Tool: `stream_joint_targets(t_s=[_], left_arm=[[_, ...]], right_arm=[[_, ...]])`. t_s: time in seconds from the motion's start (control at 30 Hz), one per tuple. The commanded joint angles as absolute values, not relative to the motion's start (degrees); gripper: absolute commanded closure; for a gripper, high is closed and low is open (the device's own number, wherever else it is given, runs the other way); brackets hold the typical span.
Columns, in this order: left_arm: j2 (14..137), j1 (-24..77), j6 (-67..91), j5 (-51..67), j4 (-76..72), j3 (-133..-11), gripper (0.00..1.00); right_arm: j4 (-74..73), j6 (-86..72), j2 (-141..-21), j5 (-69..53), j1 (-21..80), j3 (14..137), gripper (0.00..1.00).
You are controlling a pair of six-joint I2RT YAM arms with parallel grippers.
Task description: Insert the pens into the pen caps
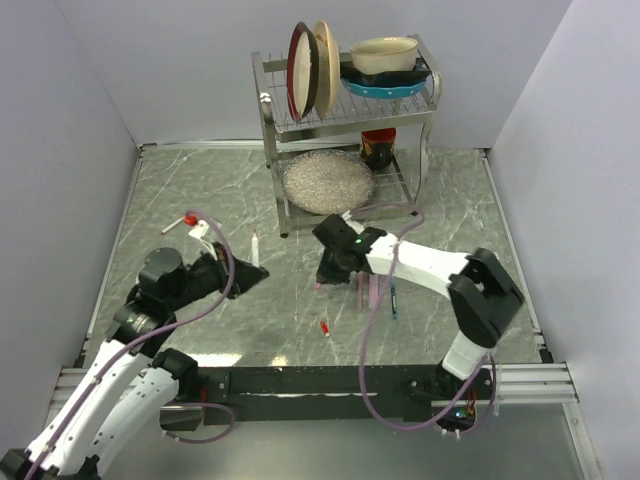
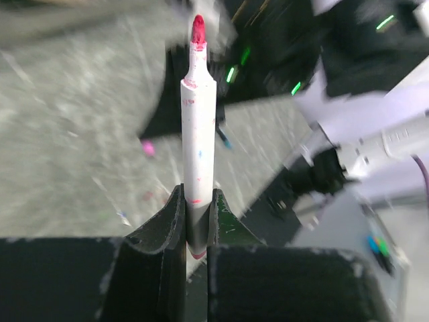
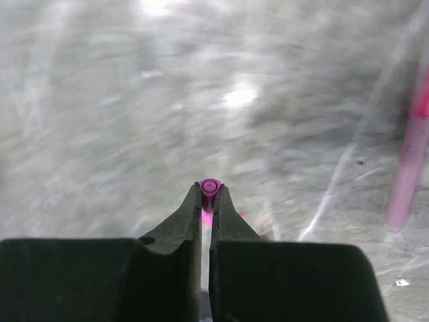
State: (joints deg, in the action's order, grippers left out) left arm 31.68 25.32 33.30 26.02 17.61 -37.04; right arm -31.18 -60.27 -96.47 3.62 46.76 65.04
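My left gripper is shut on a white-barrelled pen, whose red tip points away from the jaws. Right of it, my right gripper is shut on a magenta-purple pen cap, open end facing the camera, low over the table. Beside the right gripper lie a reddish-pink pen, a pale pink pen and a dark blue pen. A red pen cap lies nearer the front. Another white pen with a red end lies at the left.
A metal dish rack stands at the back with upright plates, a bowl on top and a glass dish on its lower shelf. A red and black cup sits behind it. Walls close in both sides.
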Motion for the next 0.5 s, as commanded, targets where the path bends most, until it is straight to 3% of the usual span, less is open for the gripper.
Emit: stream_joint_targets(t_s=[0.0, 0.2, 0.47], left_arm=[[33.13, 25.4, 39.19, 38.49, 5.81, -32.7, 0.99], [36.47, 25.58, 41.21, 43.41, 1.85, -30.33, 0.99], [38.93, 25.66, 42.45, 49.04, -2.2, -29.36, 0.99]], right_arm=[[-23.21, -51.08, -85.29, 4.48, 46.41, 64.69, 1.0], [-15.66, -46.06, -75.17, 1.67, 46.49, 64.6, 1.0], [-7.31, -46.14, -72.25, -3.6, 46.41, 65.83, 1.0]])
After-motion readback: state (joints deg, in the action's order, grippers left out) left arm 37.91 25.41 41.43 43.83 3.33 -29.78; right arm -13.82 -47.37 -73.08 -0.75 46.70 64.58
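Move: My left hand holds the white pen upright, red tip up; its goal, the pink cap in my right fingers, is about 5 cm ahead, 11 to its right and 18 below. From my right hand the pen's middle is some 3 cm back, 11 left and 21 above. Below this right hand by 6 cm, a thin clear pen lies 5 left, 1 back; the red cap 7 back, 2 right; a pink pen 10 right, 1 ahead. I keep my grip on the pink cap and whip my right hand up about 20 cm, drifting a little left, while its steep fingers swing some 40 degrees up and out to forward-left. My left hand brings the white pen about 5 cm right and back towards the cap, dipping first and then rising slightly, and turns clockwise. ##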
